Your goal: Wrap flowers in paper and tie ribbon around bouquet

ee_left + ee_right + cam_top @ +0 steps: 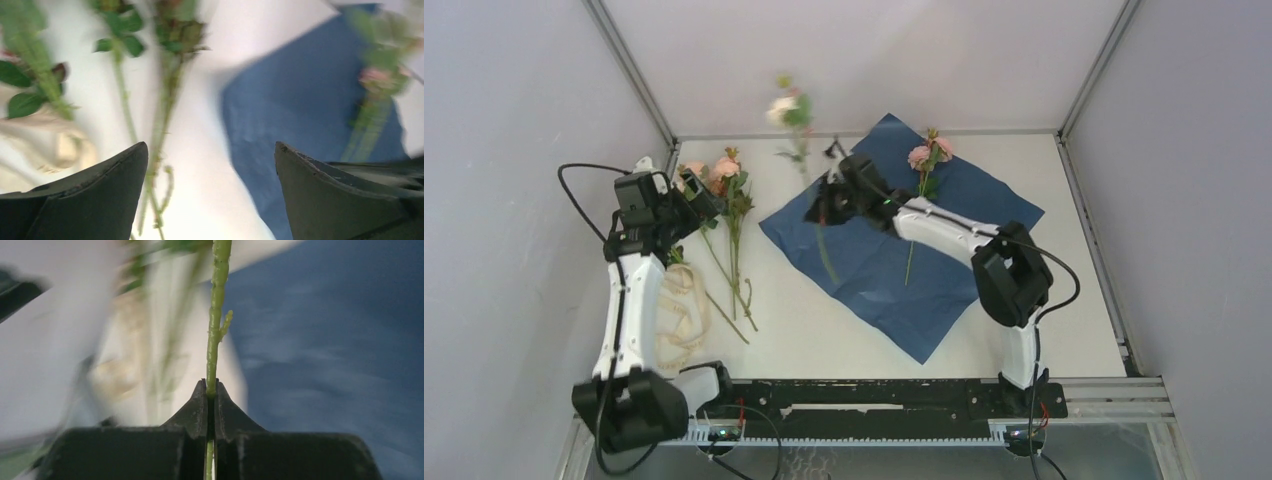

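Observation:
The paper [924,250] lies flat, navy face up, in the middle of the table. One pink flower [927,157] rests on it. My right gripper [821,208] is shut on the thin green stem [217,315] of another flower, whose cream bloom [786,108] hangs blurred above the paper's far-left edge. The remaining flowers [727,172] lie on the table to the left of the paper. My left gripper [706,212] is over them, open and holding nothing, with stems [165,115] below its left finger [120,175]. The ribbon [680,312] lies bunched at the near left.
Grey walls and metal frame posts close in the table on three sides. The black rail [874,395] carrying both arm bases runs along the near edge. Black cables loop off both arms.

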Controlling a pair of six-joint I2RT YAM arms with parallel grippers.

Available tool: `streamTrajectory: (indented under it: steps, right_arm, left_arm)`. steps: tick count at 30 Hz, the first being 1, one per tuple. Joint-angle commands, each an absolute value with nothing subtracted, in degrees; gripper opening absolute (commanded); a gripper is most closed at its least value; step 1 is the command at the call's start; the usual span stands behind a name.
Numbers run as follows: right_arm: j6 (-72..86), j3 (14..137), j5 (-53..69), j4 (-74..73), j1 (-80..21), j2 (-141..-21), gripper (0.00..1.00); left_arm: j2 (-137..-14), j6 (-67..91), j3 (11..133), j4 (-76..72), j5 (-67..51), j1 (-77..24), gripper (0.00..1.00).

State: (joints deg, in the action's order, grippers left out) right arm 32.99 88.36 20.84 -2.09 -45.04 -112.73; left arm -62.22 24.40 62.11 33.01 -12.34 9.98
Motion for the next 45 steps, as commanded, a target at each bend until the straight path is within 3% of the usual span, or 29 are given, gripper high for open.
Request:
streamTrajectory:
  steps: [1, 4, 6, 10, 13, 19, 23, 24, 33, 40, 42, 44, 45]
  right_arm:
    - [20.1, 87.9, -1.6, -21.9, -35.6, -108.2, 0.00]
    - [17.4, 84.5, -6.2, -23.2, -30.9, -108.7, 0.00]
    - [16.0, 84.3, -6.2, -23.8, -28.5, -109.9, 0.05]
    - [14.8, 88.0, -7.3, -28.2, -26.2, -113.6, 0.45]
    - [14.2, 88.4, -11.0, -30.4, -26.2, -113.5, 0.57]
    - [13.3, 84.5, -11.4, -29.5, -28.2, -107.4, 0.59]
    - [13.4, 83.0, -9.4, -29.4, -28.8, -104.1, 0.60]
    - [13.2, 82.5, -9.1, -29.3, -29.0, -102.8, 0.59]
    - [10.3, 79.4, -0.9, -24.3, -33.7, -94.3, 0.60]
    - [8.6, 79.1, 13.9, -16.0, -40.5, -90.4, 0.62]
    - [10.9, 78.5, 21.2, -10.0, -41.9, -89.3, 0.72]
    - [13.8, 78.1, 27.0, -2.3, -44.2, -89.2, 0.95]
    - [16.0, 78.0, 29.4, 1.7, -45.4, -89.5, 0.99]
  left_arm:
    - [-71.5, 20.0, 58.2, 27.4, -3.7, 14.3, 1.00]
    - [-79.7, 19.4, 60.1, 26.3, -2.8, 14.3, 0.99]
    - [-85.3, 19.6, 62.0, 26.2, -2.0, 14.3, 0.96]
    - [-95.1, 20.3, 66.4, 26.3, -0.9, 14.3, 0.87]
    - [-100.9, 21.1, 68.8, 26.7, -0.2, 14.3, 0.78]
    - [-107.7, 21.6, 72.2, 27.7, -1.0, 14.3, 0.47]
    - [-108.1, 21.5, 73.2, 30.6, -1.3, 14.5, 0.06]
    - [-106.0, 22.0, 73.0, 31.3, -2.1, 14.9, 0.04]
    - [-78.4, 21.0, 72.7, 26.0, -3.0, 17.5, 0.02]
    - [-63.3, 22.3, 76.7, 26.1, -20.4, 16.9, 0.01]
    - [-62.2, 24.6, 76.5, 27.2, -27.1, 15.1, 0.01]
    - [-61.2, 24.6, 75.3, 27.6, -29.5, 11.0, 0.01]
    - [-61.1, 24.6, 74.9, 28.1, -29.5, 8.3, 0.01]
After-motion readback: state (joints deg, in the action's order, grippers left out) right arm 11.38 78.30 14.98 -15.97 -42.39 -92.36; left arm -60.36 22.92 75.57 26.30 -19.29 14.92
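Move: The peach flower the empty left hand goes for crosses its path with its upper stem about 6 cm ahead, 8 cm to the left and 22 cm below. The other peach bunch's middle lies some 3 cm ahead, straight below; the ribbon roughly 14 cm back and 10 cm left. The right hand holds the white flower. Its spot on the blue paper is about 9 cm ahead, 26 cm right and 15 cm below, beside the pink flower, some 6 cm ahead and 28 cm right. The left fingers pinch the peach flower's upper stem after sinking about 22 cm and tipping down, open, then lift it steeply while tilting up, finally swinging right and back. Meanwhile the right hand carries the white flower right, down and forward over the paper, rolling as it goes, lets go beside the pink flower, then rises about 15 cm and returns left and back, opening wider. ##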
